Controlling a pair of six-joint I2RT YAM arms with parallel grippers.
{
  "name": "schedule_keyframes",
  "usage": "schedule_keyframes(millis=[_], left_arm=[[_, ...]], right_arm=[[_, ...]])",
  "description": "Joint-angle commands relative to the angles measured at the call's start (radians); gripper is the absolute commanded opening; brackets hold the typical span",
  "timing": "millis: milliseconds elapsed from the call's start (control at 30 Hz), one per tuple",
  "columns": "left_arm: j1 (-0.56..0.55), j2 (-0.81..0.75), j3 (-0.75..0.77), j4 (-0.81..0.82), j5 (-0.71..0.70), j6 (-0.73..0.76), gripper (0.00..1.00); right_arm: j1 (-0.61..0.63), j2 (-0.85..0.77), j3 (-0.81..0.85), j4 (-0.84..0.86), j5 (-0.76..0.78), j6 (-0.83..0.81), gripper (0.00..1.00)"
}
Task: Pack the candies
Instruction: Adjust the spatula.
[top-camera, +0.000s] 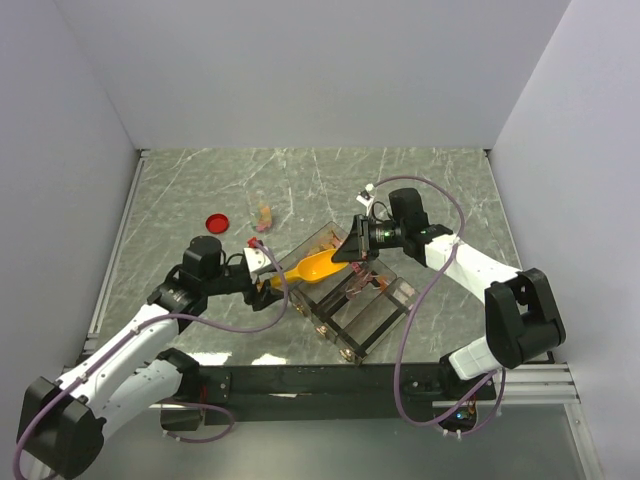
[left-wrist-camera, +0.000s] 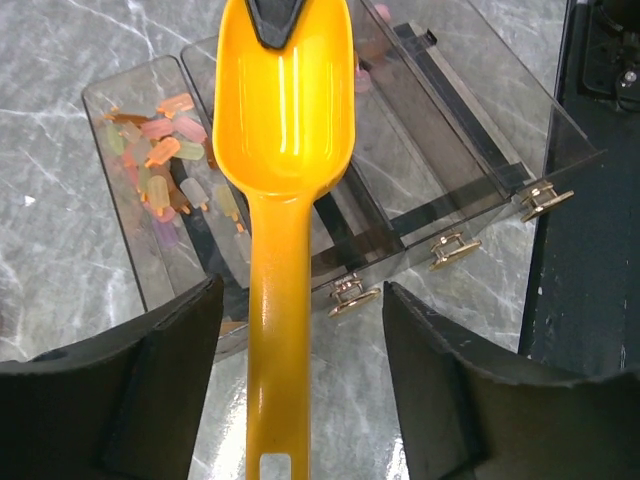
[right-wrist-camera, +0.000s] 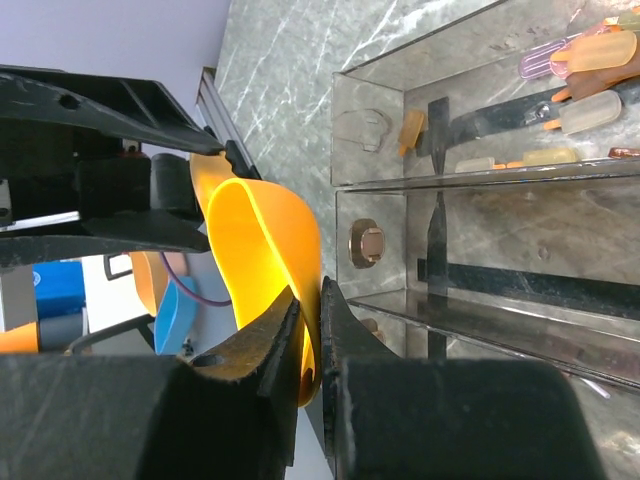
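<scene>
The yellow-orange scoop (top-camera: 318, 267) hangs over the clear compartment box (top-camera: 360, 310). My right gripper (top-camera: 350, 252) is shut on the rim of the scoop's bowl (right-wrist-camera: 260, 250), pinching it at the right gripper's tips (right-wrist-camera: 312, 300). My left gripper (left-wrist-camera: 300, 292) is open, and the scoop's handle (left-wrist-camera: 280, 330) runs between its fingers with a gap on each side. Several candies (left-wrist-camera: 160, 150) lie in the box's end compartment, also seen as small popsicle-shaped candies (right-wrist-camera: 590, 60) in the right wrist view. The scoop's bowl (left-wrist-camera: 285, 110) looks empty.
A flat red lid (top-camera: 217, 222) lies on the marble table at the back left. A few candies in a small clear cup sit beside it. The box's other compartments (left-wrist-camera: 460, 120) have brass clasps (left-wrist-camera: 455, 248) on the near wall. A black rail (top-camera: 320, 380) runs along the table's front edge.
</scene>
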Motion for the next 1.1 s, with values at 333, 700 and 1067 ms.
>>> schedule_keyframes(millis=[333,700,1067], left_arm=[[-0.045,0.019,0.044,-0.003,-0.068,0.021,0.43],[-0.074,0.019,0.046,-0.028,-0.081,0.04,0.42],[-0.085,0.026,0.052,-0.044,-0.044,0.047,0.18]], right_arm=[[-0.004,0.014,0.044,0.021,-0.066,-0.005,0.0],[-0.004,0.024,0.053,0.009,-0.083,-0.025,0.0],[-0.004,0.05,0.058,0.01,-0.115,-0.034,0.0]])
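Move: The spatula handle runs between the left hand's open fingers, its middle about 2 cm to the right, 1 cm ahead and 1 cm below; the bowl follows some 10 cm right and 4 cm ahead. The candy box is centred roughly 17 cm right, level fore and aft, 12 cm below; its candies lie about 12 cm right, 10 ahead and 13 below. From the right hand, the handle is some 13 cm left and 5 back. The left fingers close on the spatula's handle from both sides and pinch it, the left hand sinking about 1.5 cm around it with barely any tilt. The right hand keeps its pinch on the bowl's front end as a steady hold, easing back less than 1 cm and turning about 5 degrees counter-clockwise. ##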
